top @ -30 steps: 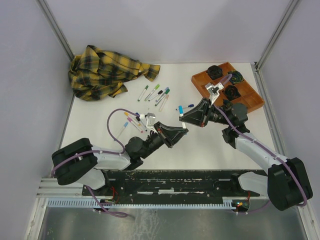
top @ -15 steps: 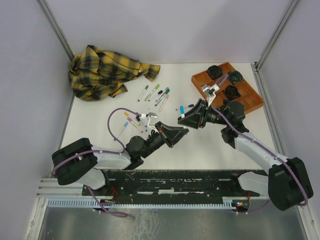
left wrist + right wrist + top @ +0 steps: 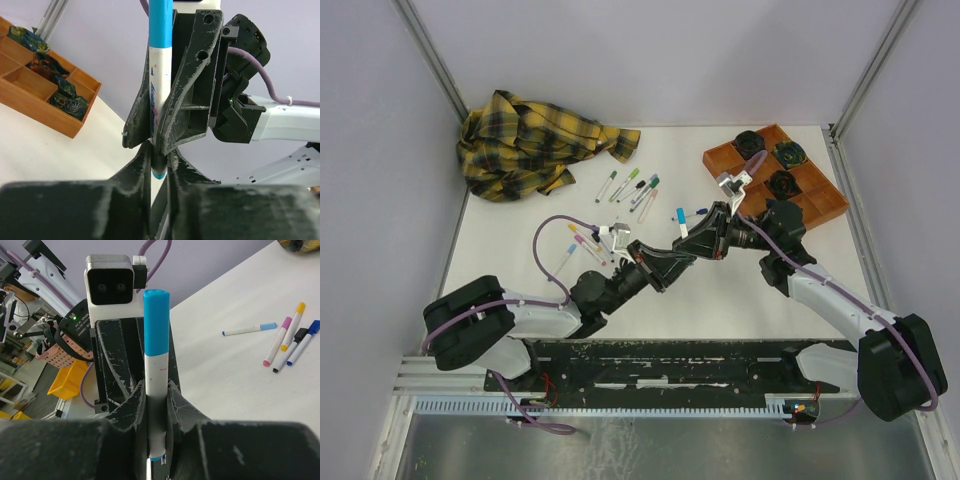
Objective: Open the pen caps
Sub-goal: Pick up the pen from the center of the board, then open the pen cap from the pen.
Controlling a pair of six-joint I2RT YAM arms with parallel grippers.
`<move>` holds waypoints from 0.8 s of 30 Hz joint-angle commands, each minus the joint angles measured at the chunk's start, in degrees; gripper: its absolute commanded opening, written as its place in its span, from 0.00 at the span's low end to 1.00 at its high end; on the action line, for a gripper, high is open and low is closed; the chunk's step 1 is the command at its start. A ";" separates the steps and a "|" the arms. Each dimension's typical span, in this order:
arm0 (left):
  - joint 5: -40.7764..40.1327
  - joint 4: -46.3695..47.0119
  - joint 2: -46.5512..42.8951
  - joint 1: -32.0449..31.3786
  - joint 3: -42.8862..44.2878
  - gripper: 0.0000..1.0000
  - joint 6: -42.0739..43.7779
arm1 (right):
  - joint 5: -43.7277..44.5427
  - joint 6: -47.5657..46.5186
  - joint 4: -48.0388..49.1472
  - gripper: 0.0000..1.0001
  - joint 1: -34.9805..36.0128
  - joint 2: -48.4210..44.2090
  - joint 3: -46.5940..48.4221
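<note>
A white pen [image 3: 157, 390] with a long blue cap [image 3: 156, 320] is held in the air between my two grippers, which meet tip to tip over the middle of the table. My left gripper [image 3: 159, 152] is shut on the pen's near end, where a small blue tip [image 3: 158, 173] shows. The white barrel [image 3: 156, 90] and blue cap [image 3: 161, 20] rise beyond. My right gripper [image 3: 156, 387] is shut on the barrel. In the top view the left gripper [image 3: 665, 263] and right gripper [image 3: 696, 244] overlap and hide part of the pen. A loose blue-capped pen lies behind them.
Capped pens lie in one group [image 3: 635, 187] at the back and another [image 3: 582, 240] to the left. A yellow plaid cloth [image 3: 535, 140] is heaped at the back left. An orange tray [image 3: 820, 195] with dark round objects stands at the back right.
The right gripper has barely moved. It opened briefly, then closed on the pen barrel. The left arm has barely moved.
</note>
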 commanded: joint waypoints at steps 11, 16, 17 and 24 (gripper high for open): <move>3.49 5.49 -8.32 1.46 -10.49 0.72 1.12 | -2.97 -10.87 -13.21 0.00 0.22 -0.07 7.38; 10.59 -1.75 -17.39 10.55 -10.77 0.76 -3.57 | -3.41 -22.73 -32.93 0.00 0.31 0.22 12.53; 12.60 -2.82 -18.56 12.72 -10.07 0.77 -5.19 | -3.77 -23.72 -34.30 0.00 0.34 0.15 13.01; 20.49 -11.15 -19.45 18.63 0.22 0.79 -10.45 | -6.27 -31.11 -42.99 0.00 1.36 0.56 15.55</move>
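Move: The light-blue-capped pen stands nearly upright in both my grips. Its middle is about 6 cm above and 2 cm ahead of my left fingers, which hold the lower end, and about 3 cm above and 1 cm ahead of my right. On the table some 22 cm below my left hand, two dark-blue-capped markers lie about 26 cm ahead and 7 cm right; the coloured marker bunch is 16 cm ahead and 24 cm left. My left hand opens wide and lets go of the pen's lower end, dipping about 3.5 cm and easing slightly back as it starts left, then swings up and away leftward, slightly forward, ending some 9 cm to the left and 5 cm higher. My right hand keeps its pinch on the pen nearly in place, tipping its fingers down about 10 degrees. ##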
